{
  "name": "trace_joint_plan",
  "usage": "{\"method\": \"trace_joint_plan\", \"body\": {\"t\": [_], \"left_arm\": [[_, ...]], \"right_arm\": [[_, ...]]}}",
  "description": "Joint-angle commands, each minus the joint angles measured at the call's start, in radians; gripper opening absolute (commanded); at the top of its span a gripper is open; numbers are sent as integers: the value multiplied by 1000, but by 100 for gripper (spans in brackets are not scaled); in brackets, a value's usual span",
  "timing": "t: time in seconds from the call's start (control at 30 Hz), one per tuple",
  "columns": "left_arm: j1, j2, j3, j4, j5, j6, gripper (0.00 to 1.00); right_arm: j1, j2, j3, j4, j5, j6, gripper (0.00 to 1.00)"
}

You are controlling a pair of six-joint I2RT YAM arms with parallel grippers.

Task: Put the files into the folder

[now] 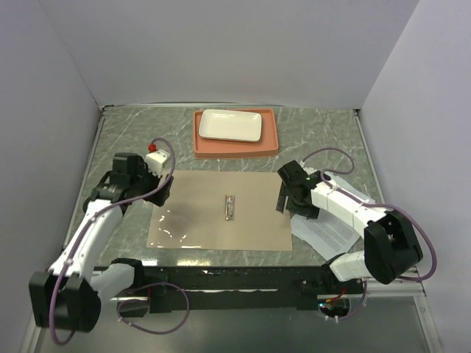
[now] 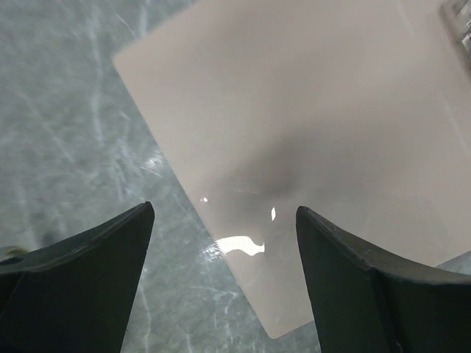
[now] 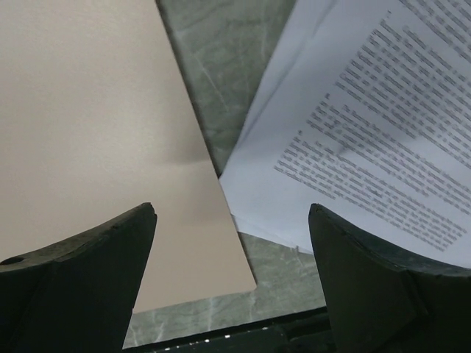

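The tan folder point(image 1: 254, 220) lies open and flat mid-table, a silvery clip point(image 1: 230, 207) along its middle and a glossy clear pocket point(image 1: 171, 226) on its left half. My left gripper point(image 1: 162, 193) hangs open over the folder's left edge; in the left wrist view that gripper point(image 2: 224, 209) frames the near left corner of the folder point(image 2: 331, 110), nothing between the fingers. The files point(image 1: 324, 237), white printed sheets, lie on the table right of the folder, partly under my right arm. My right gripper point(image 1: 282, 200) is open above the folder's right edge. In the right wrist view this gripper point(image 3: 232, 209) spans the folder point(image 3: 96, 147) and the files point(image 3: 368, 132).
An orange tray point(image 1: 237, 149) holding a white rectangular plate point(image 1: 231, 125) stands at the back, just beyond the folder. Grey walls close in the table on the left, back and right. A black rail point(image 1: 243, 278) runs along the near edge.
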Motion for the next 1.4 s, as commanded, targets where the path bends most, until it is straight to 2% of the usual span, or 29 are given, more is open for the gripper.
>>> {"method": "trace_joint_plan", "body": {"t": [0.0, 0.2, 0.53, 1.07, 1.37], "left_arm": [[-24, 77, -31, 105, -13, 31, 84], [-50, 123, -87, 175, -67, 43, 84], [-56, 160, -172, 238, -155, 70, 84], [-56, 19, -35, 80, -113, 23, 85], [-56, 17, -40, 82, -109, 17, 85]], "right_arm": [[8, 54, 34, 108, -15, -48, 92], [8, 184, 111, 151, 4, -98, 92], [5, 278, 157, 220, -44, -135, 92], [12, 327, 122, 275, -137, -62, 90], [109, 318, 146, 256, -156, 17, 89]]}}
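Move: The folder lies open and flat. Its clasp, at the middle, is about 20 cm to the left of my right hand and 7 cm ahead; that hand hangs roughly 4 cm above it, just over its right edge. The files lie some 12 cm to the right of this hand and 3 cm ahead. From my left hand the folder's middle is about 18 cm right, 7 cm ahead and 12 cm below; the green mug stands some 17 cm left, 2 cm ahead. I carry my right hand about 6 cm forward and 5 cm left while sinking some 4 cm, until its open fingertips rest on the folder just inside its right edge, then push the folder to the left, turning slightly counter-clockwise. My left hand dips about 9 cm towards the folder's left part and rises most of the way back, fingers open. ##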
